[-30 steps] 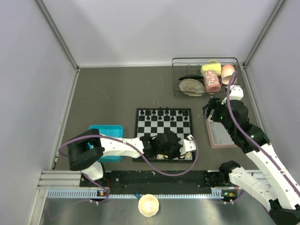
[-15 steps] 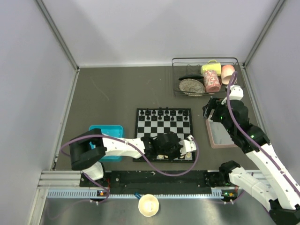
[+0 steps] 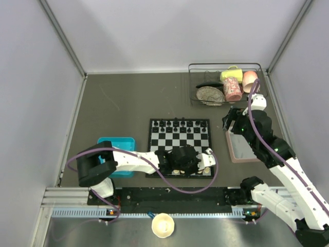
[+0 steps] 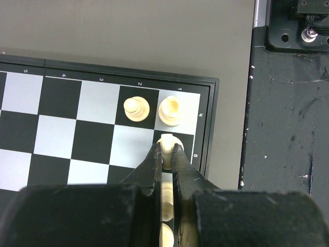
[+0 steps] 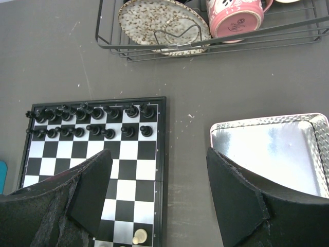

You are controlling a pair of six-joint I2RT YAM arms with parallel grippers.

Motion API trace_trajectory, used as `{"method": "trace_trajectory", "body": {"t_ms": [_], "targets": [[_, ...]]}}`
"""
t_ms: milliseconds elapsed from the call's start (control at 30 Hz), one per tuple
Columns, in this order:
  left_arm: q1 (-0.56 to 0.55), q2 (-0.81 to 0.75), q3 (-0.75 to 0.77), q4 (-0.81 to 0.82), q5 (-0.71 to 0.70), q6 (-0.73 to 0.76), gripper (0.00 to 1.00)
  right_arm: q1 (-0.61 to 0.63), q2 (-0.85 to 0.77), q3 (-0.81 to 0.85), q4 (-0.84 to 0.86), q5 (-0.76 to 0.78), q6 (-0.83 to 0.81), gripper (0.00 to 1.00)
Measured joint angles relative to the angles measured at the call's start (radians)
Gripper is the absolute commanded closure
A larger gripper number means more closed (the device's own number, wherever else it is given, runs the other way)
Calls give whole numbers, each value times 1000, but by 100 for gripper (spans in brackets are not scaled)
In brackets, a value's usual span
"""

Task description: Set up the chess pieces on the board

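The board (image 3: 180, 140) lies mid-table, with black pieces (image 5: 92, 121) filling its two far rows. My left gripper (image 4: 164, 147) hangs over the board's near right corner (image 4: 56, 135), shut on a cream chess piece (image 4: 167, 141) that stands on a dark edge square. Two more cream pieces (image 4: 136, 108) (image 4: 170, 109) stand just beyond it, and others show between the fingers behind the tips. In the top view the left gripper (image 3: 201, 160) covers most of the near rows. My right gripper (image 5: 158, 154) is open and empty, raised over the table between the board and the pinkish tray (image 5: 272, 149).
A blue tray (image 3: 117, 146) lies left of the board and the pinkish-grey tray (image 3: 239, 146) to its right. A wire dish rack (image 3: 226, 85) with a speckled plate and mugs stands at the back right. A cream bowl (image 3: 163, 225) sits by the near rail.
The left arm has shifted slightly at the board's near right corner, its gripper still pinching the cream piece. The right arm has not moved.
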Motion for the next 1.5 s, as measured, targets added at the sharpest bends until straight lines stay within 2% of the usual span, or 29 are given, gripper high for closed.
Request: {"method": "trace_trajectory", "body": {"t_ms": [100, 233, 567, 1233, 1500], "targets": [[0, 0, 0, 0, -3, 0, 92, 0, 0, 0, -1, 0, 0, 26], [0, 0, 0, -1, -5, 0, 84, 0, 1, 0, -1, 0, 0, 26], [0, 0, 0, -11, -9, 0, 73, 0, 1, 0, -1, 0, 0, 26], [-1, -40, 0, -55, -19, 0, 66, 0, 1, 0, -1, -1, 8, 26], [-1, -100, 25, -107, -23, 3, 59, 0, 1, 0, -1, -2, 8, 25]]}}
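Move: I have the white knight between my left fingertips, pinched near its head just above my point's level (its middle about 1 cm below), standing on its square by the near right corner. The white rook is level with it, 3 cm to its right; the white pawn is 3 cm ahead and 3 cm right; the white bishop is level and 3 cm left. From my right hand the knight lies about 14 cm back, 13 cm left and 20 cm below. I open my left fingers from their pinch to a bit over a third of their range and so let go of the white knight. As they part, my left hand sinks and eases left, under 1 cm each; then it lifts nearly 4 cm straight up, away from the knight, with the fingers still opening and the wrist holding its tilt. ##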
